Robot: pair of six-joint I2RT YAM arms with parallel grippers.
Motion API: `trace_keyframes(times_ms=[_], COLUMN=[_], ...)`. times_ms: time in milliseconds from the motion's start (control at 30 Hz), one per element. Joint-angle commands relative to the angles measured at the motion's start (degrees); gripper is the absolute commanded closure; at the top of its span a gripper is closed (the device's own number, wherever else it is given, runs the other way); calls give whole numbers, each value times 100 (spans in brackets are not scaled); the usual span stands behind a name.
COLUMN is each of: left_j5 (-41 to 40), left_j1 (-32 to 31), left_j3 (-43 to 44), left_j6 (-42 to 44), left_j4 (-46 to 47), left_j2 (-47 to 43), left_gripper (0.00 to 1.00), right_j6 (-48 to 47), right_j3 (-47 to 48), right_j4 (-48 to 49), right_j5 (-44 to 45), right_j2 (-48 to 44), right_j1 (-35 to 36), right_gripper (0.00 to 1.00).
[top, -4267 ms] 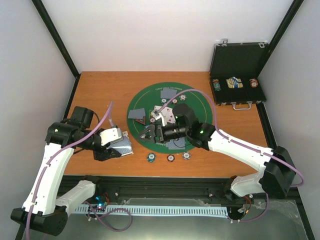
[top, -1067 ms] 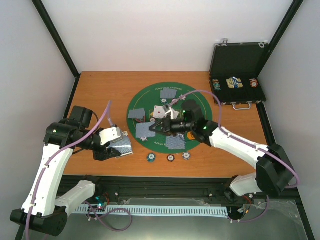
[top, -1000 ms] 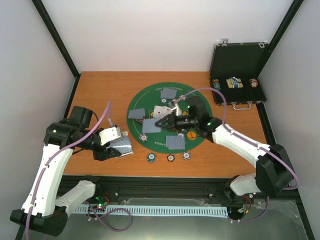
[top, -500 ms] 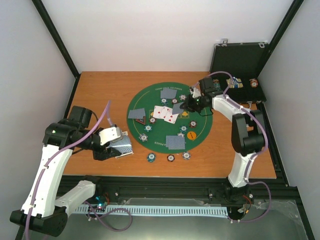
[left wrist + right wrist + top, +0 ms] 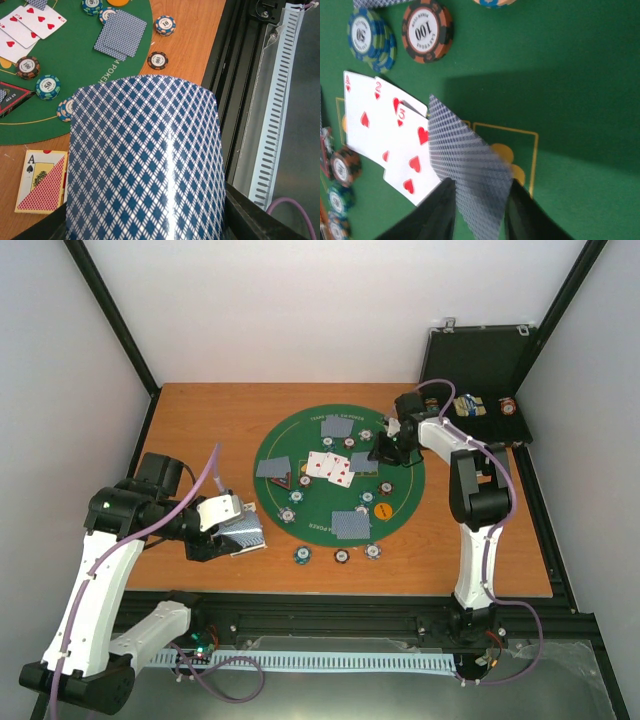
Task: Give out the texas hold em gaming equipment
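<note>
My left gripper (image 5: 222, 530) hovers over the table left of the green mat (image 5: 300, 435), shut on a deck of blue-backed playing cards (image 5: 145, 160) that fills the left wrist view. My right gripper (image 5: 385, 451) hangs low over the mat's right half. Its jaws stand apart, and a blurred face-down card (image 5: 470, 160) lies tilted and loose between them. Beside that card lie the face-up ace, two and three of hearts (image 5: 380, 130). Face-down pairs (image 5: 350, 525) and striped chips (image 5: 427, 30) dot the mat. The triangle marker (image 5: 283, 480) sits at its left.
An open black case (image 5: 475, 380) with more chips stands at the back right. Three chips (image 5: 342, 556) lie on the wood just in front of the mat. A red-backed card box (image 5: 42, 180) rests under my left gripper. An orange disc (image 5: 382, 511) lies on the mat.
My right arm has swung from the mat's middle to its right side with one card, uncovering three face-up hearts, and its jaws have narrowed. The left arm has stayed put.
</note>
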Motion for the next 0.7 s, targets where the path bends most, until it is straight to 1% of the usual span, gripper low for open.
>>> trace_keyframes(times_ms=[0, 33, 100, 233, 300, 400, 467, 533, 600, 633, 667], left_j5=[115, 129, 130, 119, 119, 130, 134, 123, 128, 130, 131], left_j1=[-3, 3, 2, 4, -1, 3, 1, -1, 4, 2, 3], left_j3=[81, 82, 82, 82, 83, 87, 83, 86, 97, 99, 100], left_j6=[68, 62, 51, 37, 40, 24, 25, 25, 15, 15, 15], left_j4=[-47, -47, -47, -54, -48, -36, -36, -37, -43, -59, -57], left_j2=[-67, -73, -82, -86, -91, -95, -100, -106, -117, -131, -137], left_gripper=[87, 87, 87, 87, 87, 87, 87, 87, 87, 87, 87], right_j6=[-230, -211, -142, -26, 52, 280, 538, 808, 1304, 1527, 1735], right_j3=[218, 204, 195, 149, 28, -504, -1007, -1341, -1809, -2002, -2133], right_j4=[-428, -448, -465, -536, -507, -139, 181, 490, 1101, 1489, 1654], right_j5=[380, 413, 556, 970, 958, 471, 115, -402, -1120, -1362, -1534], right_j2=[96, 52, -148, -767, -1159, -1912, -2437, -2861, -3324, -3614, -3812], right_j1=[-31, -37, -21, 51, 161, 536, 941, 1229, 1437, 1544, 1683], right_gripper=[63, 55, 46, 38, 35, 28, 22, 17, 11, 8, 6])
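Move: The right hand has its card at the last open spot in the middle row; the card's middle is about 2 cm left of the hand, 1 cm ahead and 2 cm below. The 3 of hearts lies some 8 cm left and 1 cm ahead, the brown 100 chip 6 cm left and 8 cm ahead, all roughly 4 cm lower. From the left hand, the card is about 34 cm right, 29 cm ahead and 22 cm below. The right fingers let go of the face-down card beside the face-up hearts, spreading nearly wide while the hand edges about 1.5 cm right. Then it lifts clear, rising some 17 cm and sweeping back about 11 cm and left about 10 cm over the face-up cards, fingers tilting up and to the left by roughly 20 degrees. ##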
